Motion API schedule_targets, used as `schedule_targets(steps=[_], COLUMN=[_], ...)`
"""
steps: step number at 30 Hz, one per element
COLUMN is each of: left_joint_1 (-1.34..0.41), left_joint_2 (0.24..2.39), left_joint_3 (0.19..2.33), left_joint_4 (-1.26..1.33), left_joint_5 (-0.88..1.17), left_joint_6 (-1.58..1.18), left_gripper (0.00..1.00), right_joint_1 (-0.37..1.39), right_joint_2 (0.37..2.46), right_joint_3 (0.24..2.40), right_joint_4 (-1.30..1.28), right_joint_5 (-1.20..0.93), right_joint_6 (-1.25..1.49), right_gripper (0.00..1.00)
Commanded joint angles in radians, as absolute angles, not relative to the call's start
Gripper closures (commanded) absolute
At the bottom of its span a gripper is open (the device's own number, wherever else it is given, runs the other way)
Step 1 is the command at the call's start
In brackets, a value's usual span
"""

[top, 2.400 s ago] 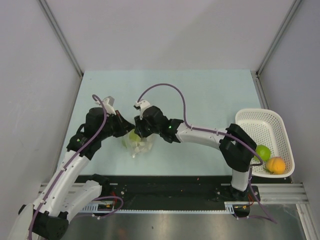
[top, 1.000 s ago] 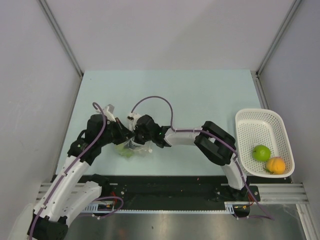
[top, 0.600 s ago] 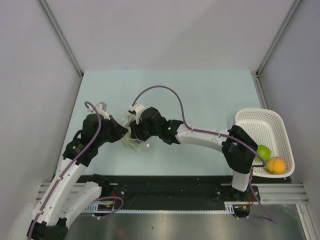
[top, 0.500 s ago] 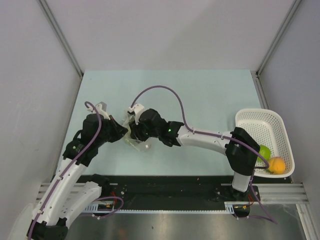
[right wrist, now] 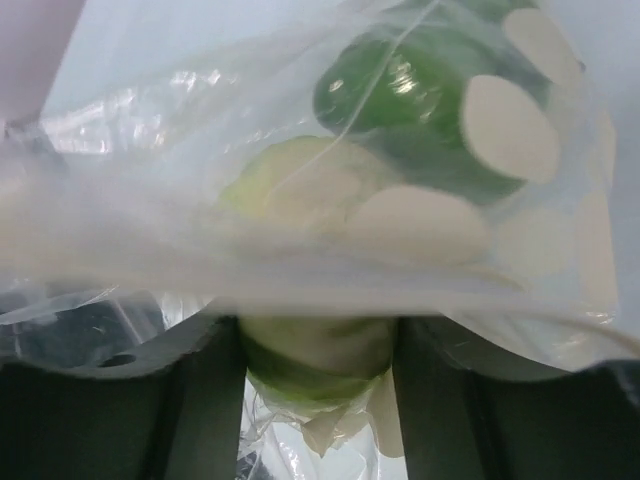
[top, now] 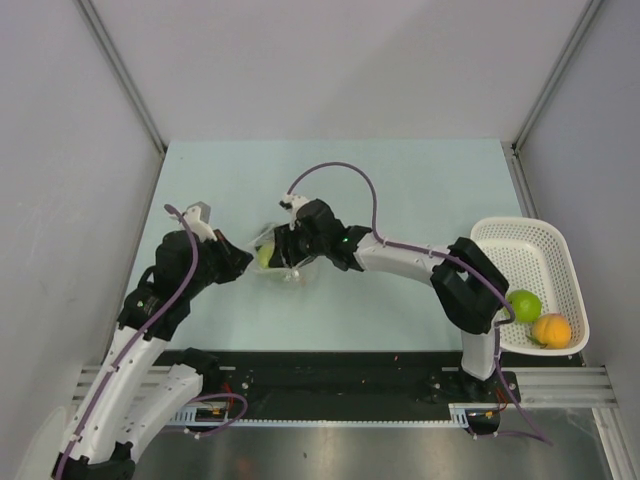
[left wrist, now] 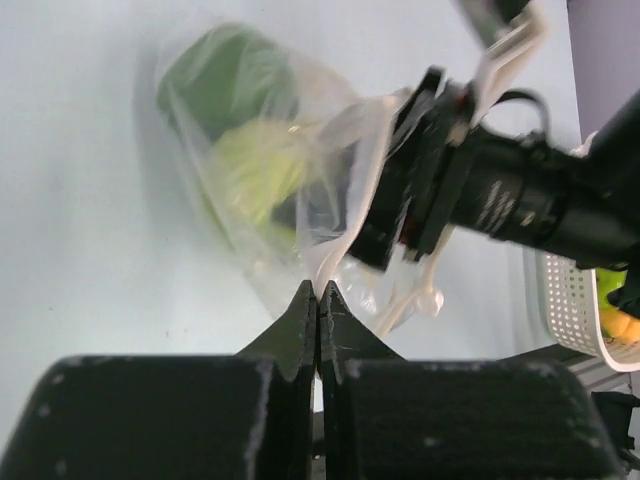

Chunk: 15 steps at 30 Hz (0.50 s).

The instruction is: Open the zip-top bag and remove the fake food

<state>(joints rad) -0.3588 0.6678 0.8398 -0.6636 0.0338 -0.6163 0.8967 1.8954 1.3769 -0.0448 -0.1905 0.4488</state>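
The clear zip-top bag (top: 277, 262) hangs between my two grippers just above the table. My left gripper (left wrist: 317, 292) is shut on the bag's edge; in the top view it (top: 243, 263) is at the bag's left. My right gripper (right wrist: 318, 335) is at the bag's right side (top: 286, 250), its fingers (right wrist: 205, 400) opening around a light green fruit (right wrist: 318, 368) with plastic wrapped round it. A dark green fruit (right wrist: 420, 100) lies in the bag beyond. Both fruits show through the bag (left wrist: 290, 200) in the left wrist view. A lime green fruit (top: 525, 305) and an orange one (top: 551, 330) lie in the basket.
The white mesh basket (top: 520, 245) stands at the table's right edge. The right arm (top: 400, 262) stretches across the table's middle from its base at the near edge. Grey walls close in the table on three sides.
The bag has been lifted and pulled a little up-table and right. My left gripper kept its hold and drew back left. The right gripper opened wider with the light green fruit now showing.
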Motion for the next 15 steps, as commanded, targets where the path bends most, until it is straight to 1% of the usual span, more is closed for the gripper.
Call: schedule_targets(steps=[1,4,5,7,9,13,14,15], left_joint_1=[-0.357,-0.357,-0.359,-0.359,-0.357,-0.359,-0.359,-0.359], left_joint_2=[0.661,0.686,0.690,0.699,0.700,0.704,0.706,0.706], left_joint_3=[0.828,0.801,0.795,0.790,0.778,0.761,0.759,0.758], left_joint_4=[-0.589,-0.574,-0.583,-0.583,-0.569,-0.558,-0.564,-0.565], left_joint_5=[0.124,0.156,0.160,0.175,0.187,0.215,0.218,0.215], left_joint_6=[-0.591,-0.603,-0.604,-0.604,-0.614,-0.623,-0.620,-0.617], left_gripper=[1.00,1.00,1.00,1.00,1.00,1.00,1.00,1.00], right_joint_1=[0.966,0.996,0.999,1.002,1.003,1.028,1.032,1.035], right_joint_2=[1.925,1.959,1.974,1.986,2.000,1.984,1.976,1.967], right_joint_3=[1.399,1.399,1.401,1.402,1.408,1.437,1.445,1.463], right_joint_4=[-0.074,-0.063,-0.061,-0.060,-0.063,-0.095,-0.101,-0.110], right_joint_5=[-0.201,-0.180,-0.170,-0.155,-0.144,-0.092,-0.089,-0.080], right_joint_6=[0.377,0.364,0.361,0.350,0.341,0.284,0.261,0.249], right_gripper=[0.40,0.35,0.29,0.24,0.22,0.08,0.07,0.04])
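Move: The right hand is already inside the bag's mouth. The pale green food lies about 5 cm to its left, 1 cm ahead and some 6 cm below, and the green pepper is about 5 cm farther out than that food and 2 cm more to the left. The bag rim pinched by the left gripper is some 6 cm left of the right hand, 8 cm back and 10 cm above. From the left gripper the pale green food is about 9 cm ahead, 2 cm right and 15 cm below. Sink the right gripper about 6 cm deeper into the bag while drawing it back some 5 cm and slightly left, spreading its half-open fingers nearly full wide to either side of the pale green food. Keep the left gripper shut on the bag rim and carry the rim down and right, about 2.5 cm each way, towards the right hand. ##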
